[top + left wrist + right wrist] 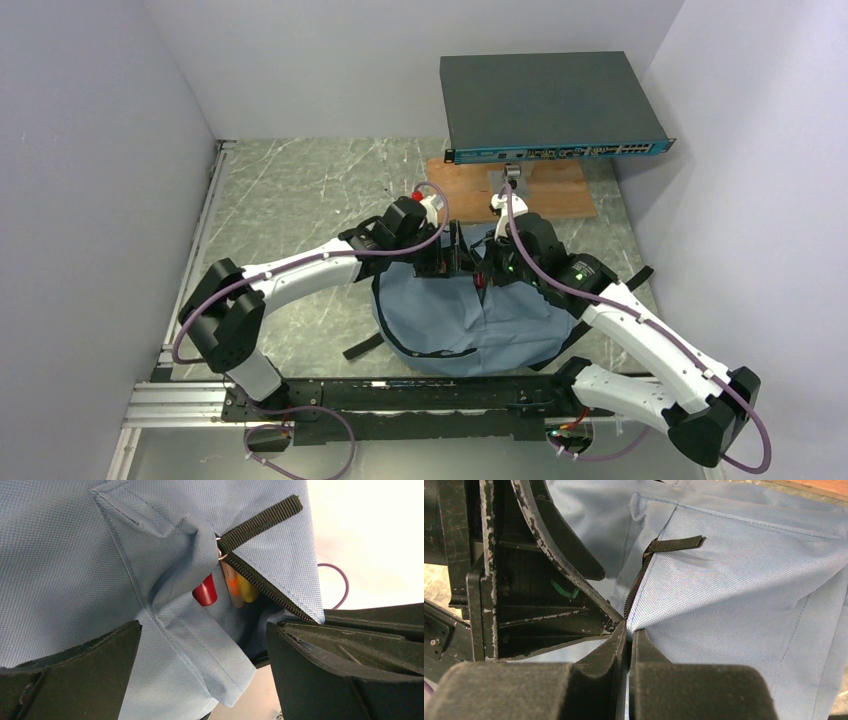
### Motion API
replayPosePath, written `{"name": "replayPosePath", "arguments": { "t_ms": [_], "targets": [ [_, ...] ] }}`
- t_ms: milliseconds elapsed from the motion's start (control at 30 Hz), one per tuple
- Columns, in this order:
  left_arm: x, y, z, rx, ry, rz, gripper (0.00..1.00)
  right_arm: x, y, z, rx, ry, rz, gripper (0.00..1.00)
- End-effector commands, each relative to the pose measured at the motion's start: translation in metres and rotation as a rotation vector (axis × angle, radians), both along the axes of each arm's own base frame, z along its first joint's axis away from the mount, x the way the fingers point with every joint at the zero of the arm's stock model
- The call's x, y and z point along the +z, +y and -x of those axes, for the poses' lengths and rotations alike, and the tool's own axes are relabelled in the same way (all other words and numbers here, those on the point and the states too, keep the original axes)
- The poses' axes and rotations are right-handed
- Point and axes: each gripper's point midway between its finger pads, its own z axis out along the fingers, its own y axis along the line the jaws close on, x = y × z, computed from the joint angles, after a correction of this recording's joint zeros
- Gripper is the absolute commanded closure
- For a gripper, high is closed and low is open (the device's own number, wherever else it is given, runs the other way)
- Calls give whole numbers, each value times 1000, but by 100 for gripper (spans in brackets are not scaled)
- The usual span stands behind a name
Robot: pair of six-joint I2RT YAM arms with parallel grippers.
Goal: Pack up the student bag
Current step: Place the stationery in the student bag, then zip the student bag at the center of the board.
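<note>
The student bag (470, 322), soft blue-grey fabric, lies mid-table between both arms. My left gripper (445, 262) is at its far edge, open wide; in its wrist view a loose fold of the bag (75, 555) hangs between the spread fingers of the left gripper (202, 650), which are not closed on it. Past the black zipper (260, 582), a red pen (205, 591) and a yellow one (246, 589) show inside the opening. My right gripper (487, 268) is shut on the bag (734, 590), and the right gripper (629, 630) pinches its zipper edge (634, 590).
A dark flat electronics box (548, 105) stands on a post over a wooden board (510, 188) behind the bag. White walls close in left, right and back. A black strap (362, 347) trails off the bag's near left. The mounting rail (400, 395) runs along the near edge.
</note>
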Motion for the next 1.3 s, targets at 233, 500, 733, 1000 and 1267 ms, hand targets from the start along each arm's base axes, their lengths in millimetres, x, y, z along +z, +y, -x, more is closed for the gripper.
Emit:
{"name": "replayPosePath", "arguments": {
  "t_ms": [233,500,733,1000,1267],
  "targets": [
    [36,11,5,-33,-151,21,4,48,41,-13,55,-90,-217,100],
    [48,54,15,50,-205,-56,19,44,49,-14,65,-69,-239,100],
    [35,45,26,56,-150,-52,13,40,47,-11,59,-63,-242,100],
    [3,15,15,64,-84,-227,30,36,45,-11,62,-67,-227,100],
    [2,21,-28,214,-156,-302,36,39,42,-7,77,-85,-229,100]
  ]
}}
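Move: The red tube I have just let go of lies in the mouth of the bag's pocket, some 4 cm to the right of my left hand, 1 cm ahead and 4 cm below. The pencil and the yellow marker sit beside it, about 5 and 6 cm to my left hand's right, both roughly 1 cm ahead and 3 cm below. The pocket edge is level ahead, 4 cm right and 2 cm higher. From my right hand the red tube is about 6 cm below and 1 cm ahead, straight under sideways. I draw my open left hand off the red tube, about 5 cm up and to the left and 3 cm back, then dip it down and right again and finally forward to the pocket mouth, tipping the fingers some 15 degrees steeper and closing them partway. My right hand keeps its pinch on the pocket edge, easing it about 2 cm left. ##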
